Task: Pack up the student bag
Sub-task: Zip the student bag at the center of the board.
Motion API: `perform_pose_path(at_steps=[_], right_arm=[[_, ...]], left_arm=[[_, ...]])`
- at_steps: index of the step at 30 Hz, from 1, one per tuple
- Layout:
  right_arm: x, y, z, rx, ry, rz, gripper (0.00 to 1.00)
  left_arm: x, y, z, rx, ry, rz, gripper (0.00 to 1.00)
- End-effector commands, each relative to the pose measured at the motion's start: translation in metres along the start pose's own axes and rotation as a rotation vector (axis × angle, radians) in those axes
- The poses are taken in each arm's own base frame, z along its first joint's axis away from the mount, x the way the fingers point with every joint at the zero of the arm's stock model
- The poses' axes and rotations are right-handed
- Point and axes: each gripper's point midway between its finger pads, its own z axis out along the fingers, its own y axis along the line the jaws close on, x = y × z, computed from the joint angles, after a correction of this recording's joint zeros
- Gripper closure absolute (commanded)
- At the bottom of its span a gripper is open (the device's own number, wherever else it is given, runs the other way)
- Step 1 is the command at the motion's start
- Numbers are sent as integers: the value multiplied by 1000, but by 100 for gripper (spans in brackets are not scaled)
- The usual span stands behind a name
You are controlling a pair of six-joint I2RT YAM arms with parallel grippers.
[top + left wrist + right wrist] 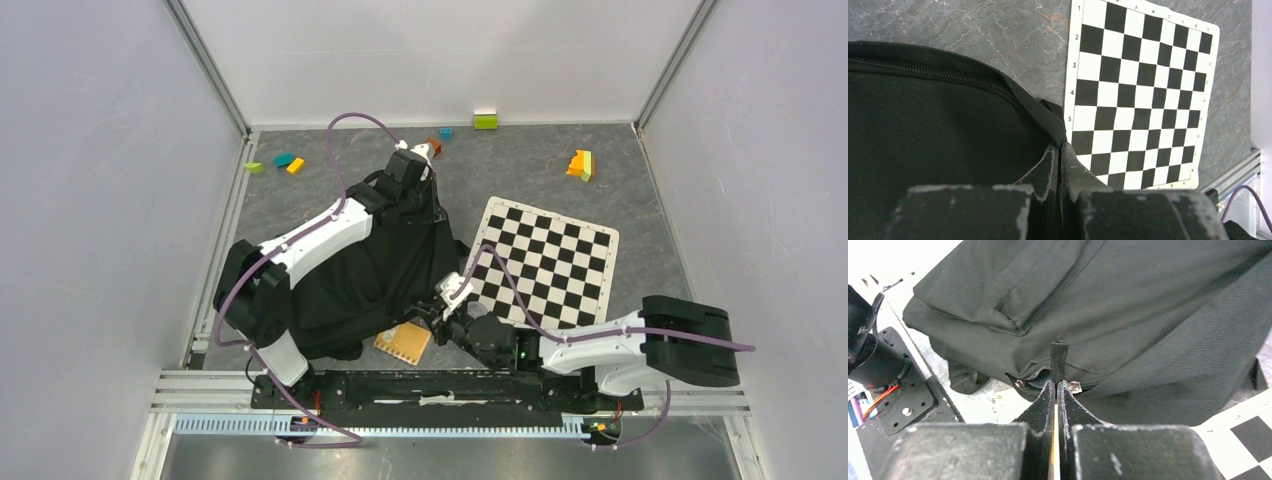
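Note:
The student bag (370,270) is a big black backpack lying left of the table's middle. My left arm reaches over it, and my left gripper (422,195) is at its far right edge. In the left wrist view that gripper (1060,146) is shut on the bag's black rim (1048,120), just past the zipper (948,74). My right gripper (443,303) is at the bag's near right edge. It (1056,383) is shut on a black fabric zipper pull (1058,360), with silver sliders (1075,387) on either side. The bag's inside is hidden.
A black-and-white checkered board (548,262) lies flat right of the bag. A tan spiral notebook (403,343) lies at the bag's near edge. Small coloured blocks are scattered at the back: green (486,121), blue (445,132), teal and yellow (288,161), orange (580,165). Walls close in three sides.

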Motion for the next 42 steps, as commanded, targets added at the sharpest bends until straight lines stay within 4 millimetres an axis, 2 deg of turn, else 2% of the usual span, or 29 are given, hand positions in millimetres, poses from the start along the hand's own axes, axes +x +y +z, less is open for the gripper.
perform_pose_path(at_steps=[1, 8, 13, 16, 20, 23, 25, 26, 27, 30, 32, 33, 35, 36, 37, 39, 42], right_arm=[[-24, 70, 1, -241, -53, 51, 100], [-15, 106, 3, -379, -26, 33, 100], [-2, 122, 6, -426, 15, 6, 100], [5, 122, 9, -424, 35, -12, 100], [11, 120, 10, -411, 53, -28, 100], [8, 115, 13, -376, 57, -42, 100], [8, 102, 16, -299, 80, -62, 100], [5, 94, 17, -252, 83, -73, 98], [3, 86, 18, -209, 94, -88, 90], [-15, 59, 12, -83, 88, -127, 59], [-31, 45, 4, -28, 76, -152, 41], [-36, 39, 1, -8, 77, -163, 33], [-43, 25, -4, 46, 100, -169, 19], [-45, 17, -5, 74, 117, -150, 16], [-44, 8, -6, 103, 149, -138, 14], [-39, -10, -8, 160, 203, -86, 11], [-25, -32, -14, 233, 243, 21, 9]], left_arm=[[-103, -20, -24, 69, -351, -46, 98], [-126, -15, -21, 93, -375, -92, 98], [-149, -7, -25, 94, -426, -129, 98], [-160, -5, -30, 110, -441, -135, 98], [-177, 10, -39, 98, -480, -166, 98], [-180, 14, -43, 96, -488, -162, 98], [-177, 11, -45, 118, -480, -138, 98], [-173, 10, -45, 130, -471, -126, 95], [-170, 8, -49, 143, -471, -115, 88], [-160, 9, -64, 145, -476, -67, 44], [-154, 12, -78, 120, -475, -22, 23], [-151, 14, -87, 104, -471, 1, 17], [-143, 20, -103, 62, -457, 46, 8], [-138, 25, -110, 32, -450, 66, 4], [-131, 32, -118, -2, -434, 79, 1], [-114, 46, -130, -59, -396, 103, 0], [-88, 80, -143, -177, -355, 104, 0]])
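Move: At the bag's far right corner, the left fingers already grip the cloth; the right fingers hold the zip pull on the bag's near side, about 18 cm back and 4 cm left of the left hand. The zip's other slider sits roughly 2 cm left and 2 cm back from the right hand. From that hand the orange notebook lies about 8 cm back, 3 cm left, and the clear cup 13 cm right, 3 cm back, both some 12 cm below. Drawing the zip pull left and then also back, the right hand goes some 6 cm each way along the bag's near side while the shut left hand goes about 11 cm forward, 5 cm left and up against it. Both then open wide and leave the bag: the right returns forward and right, rising; the left backs off leftward, climbing on with its fingertips tilting up. ##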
